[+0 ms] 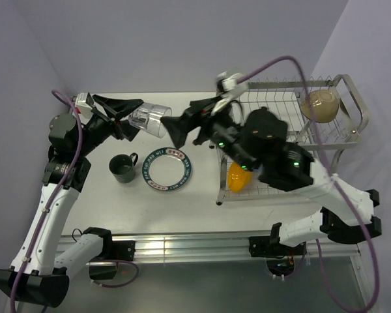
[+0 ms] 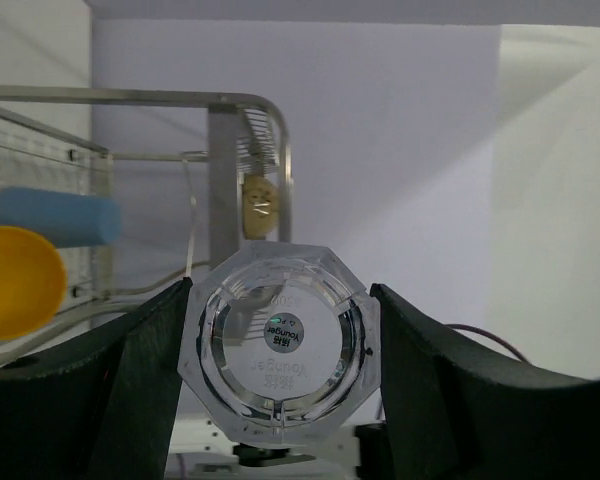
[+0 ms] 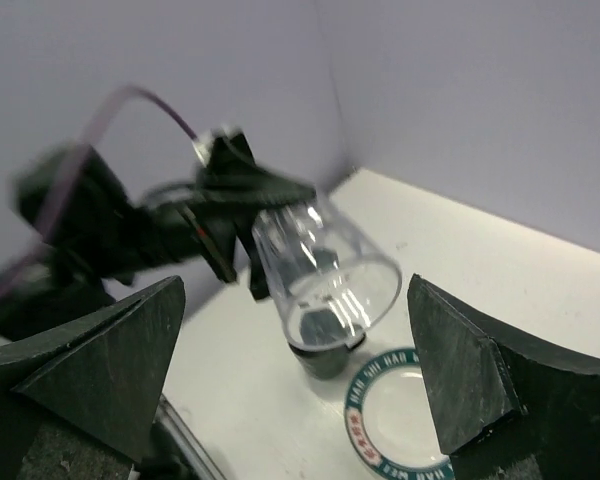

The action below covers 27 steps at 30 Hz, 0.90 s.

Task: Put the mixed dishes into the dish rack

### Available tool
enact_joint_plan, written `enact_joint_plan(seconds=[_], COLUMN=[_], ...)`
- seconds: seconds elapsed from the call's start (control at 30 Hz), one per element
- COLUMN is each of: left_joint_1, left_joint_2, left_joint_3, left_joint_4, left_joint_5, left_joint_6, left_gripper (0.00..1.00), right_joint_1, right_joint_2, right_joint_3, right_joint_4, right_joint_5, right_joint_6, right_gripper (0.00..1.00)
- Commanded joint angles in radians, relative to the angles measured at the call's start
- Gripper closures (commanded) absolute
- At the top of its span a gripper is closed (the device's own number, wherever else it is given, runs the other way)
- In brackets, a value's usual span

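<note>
The clear glass (image 1: 150,119) hangs on its side above the table's far left, and my left gripper (image 1: 135,119) is shut on its base end. In the left wrist view the glass's base (image 2: 280,340) fills the gap between both fingers. My right gripper (image 1: 179,116) faces the glass's mouth, open. In the right wrist view the glass (image 3: 325,265) shows between the wide jaws, touching neither. Below stand the dark mug (image 1: 124,168) and the white plate (image 1: 169,169). The dish rack (image 1: 342,88) holds the beige bowl (image 1: 320,104), the orange bowl (image 1: 238,176) and the blue tumbler (image 2: 55,217).
The rack takes up the table's right half, its frame post (image 2: 225,170) ahead of the left wrist. The right arm (image 1: 280,156) reaches over the rack's lower tier. Purple walls close the back and both sides. A purple cable (image 1: 293,65) arcs over the rack.
</note>
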Motion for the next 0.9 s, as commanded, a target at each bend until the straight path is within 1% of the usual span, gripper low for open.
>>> enact_joint_plan(seconds=[0.0, 0.07, 0.1, 0.17, 0.2, 0.23, 0.27, 0.3, 0.33, 0.43, 0.5, 0.57, 0.63, 0.67, 0.7, 0.73, 0.77, 0.8, 0.83, 0.87], left_joint_1=[-0.004, -0.008, -0.028, -0.065, -0.127, -0.166, -0.206, -0.284, -0.315, -0.404, -0.450, -0.467, -0.511, -0.524, -0.547, -0.553, -0.553, -0.553, -0.553, -0.553], left_joint_2=[-0.003, 0.022, 0.034, 0.081, 0.099, 0.112, 0.138, 0.148, 0.155, 0.165, 0.166, 0.183, 0.191, 0.191, 0.191, 0.192, 0.210, 0.227, 0.244, 0.284], left_joint_3=[0.009, 0.010, 0.037, 0.065, 0.117, 0.140, 0.159, 0.186, 0.193, 0.158, 0.107, 0.082, 0.044, 0.024, -0.020, -0.042, -0.066, -0.070, -0.073, -0.076], left_joint_4=[-0.094, -0.125, -0.160, -0.204, -0.252, -0.310, -0.327, -0.347, -0.356, -0.308, -0.235, -0.206, -0.148, -0.110, -0.023, 0.017, 0.048, 0.062, 0.122, 0.146], left_joint_5=[0.004, 0.010, -0.006, -0.017, -0.052, -0.142, -0.190, -0.245, -0.320, -0.410, -0.439, -0.468, -0.513, -0.529, -0.530, -0.563, -0.566, -0.565, -0.557, -0.545], left_joint_6=[0.209, 0.301, 0.393, 0.499, 0.612, 0.669, 0.718, 0.796, 0.824, 0.912, 0.979, 1.015, 1.074, 1.094, 1.126, 1.134, 1.136, 1.141, 1.142, 1.142], left_gripper=[1.00, 1.00, 1.00, 1.00, 1.00, 1.00, 1.00, 1.00, 1.00, 1.00, 1.00, 1.00, 1.00, 1.00, 1.00, 1.00, 1.00, 1.00, 1.00, 1.00], right_joint_1=[0.013, 0.014, 0.016, 0.017, 0.019, 0.019, 0.019, 0.019, 0.019, 0.020, 0.019, 0.019, 0.019, 0.019, 0.019, 0.020, 0.019, 0.019, 0.019, 0.019], right_joint_2=[-0.082, -0.088, -0.096, -0.112, -0.125, -0.146, -0.157, -0.180, -0.189, -0.218, -0.229, -0.235, -0.254, -0.266, -0.292, -0.304, -0.315, -0.327, -0.330, -0.330], right_joint_3=[0.130, 0.205, 0.229, 0.260, 0.263, 0.268, 0.271, 0.273, 0.276, 0.289, 0.299, 0.309, 0.297, 0.287, 0.273, 0.245, 0.237, 0.233, 0.236, 0.242], right_joint_4=[-0.131, -0.174, -0.207, -0.218, -0.219, -0.221, -0.225, -0.234, -0.237, -0.250, -0.270, -0.287, -0.291, -0.285, -0.267, -0.256, -0.248, -0.248, -0.253, -0.262], right_joint_5=[-0.027, -0.085, -0.087, -0.096, -0.098, -0.101, -0.102, -0.101, -0.102, -0.115, -0.113, -0.105, -0.104, -0.102, -0.102, -0.102, -0.102, -0.101, -0.101, -0.095], right_joint_6=[0.044, 0.063, 0.073, 0.091, 0.093, 0.093, 0.093, 0.093, 0.099, 0.103, 0.103, 0.106, 0.116, 0.120, 0.125, 0.132, 0.136, 0.139, 0.145, 0.149], right_gripper=[0.00, 0.00, 0.00, 0.00, 0.00, 0.00, 0.00, 0.00, 0.00, 0.00, 0.00, 0.00, 0.00, 0.00, 0.00, 0.00, 0.00, 0.00, 0.00, 0.00])
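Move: The left hand holds the clear glass up high. From it, the rack's lower shelf has its middle some 42 cm to the right, 2 cm ahead and 38 cm below, with the yellow bowl about 31 cm right, level fore-and-aft and 36 cm down. The plate lies some 43 cm below, 5 cm right and 3 cm ahead. From the empty right hand, that shelf is about 30 cm right, 10 cm ahead and 46 cm below. Keeping its grip on the glass, the left hand sinks about 17 cm, almost straight down at first and then also about 11 cm to the right towards the rack, while the wrist rolls some 60 degrees (clockwise seen from behind the hand) and the fingers tip from level to slightly downward. The right hand, already open and clear of the glass, backs away to its right by about 17 cm, rising some 11 cm and drawing back about 8 cm, its fingers staying wide open and its wrist rolling slightly. ##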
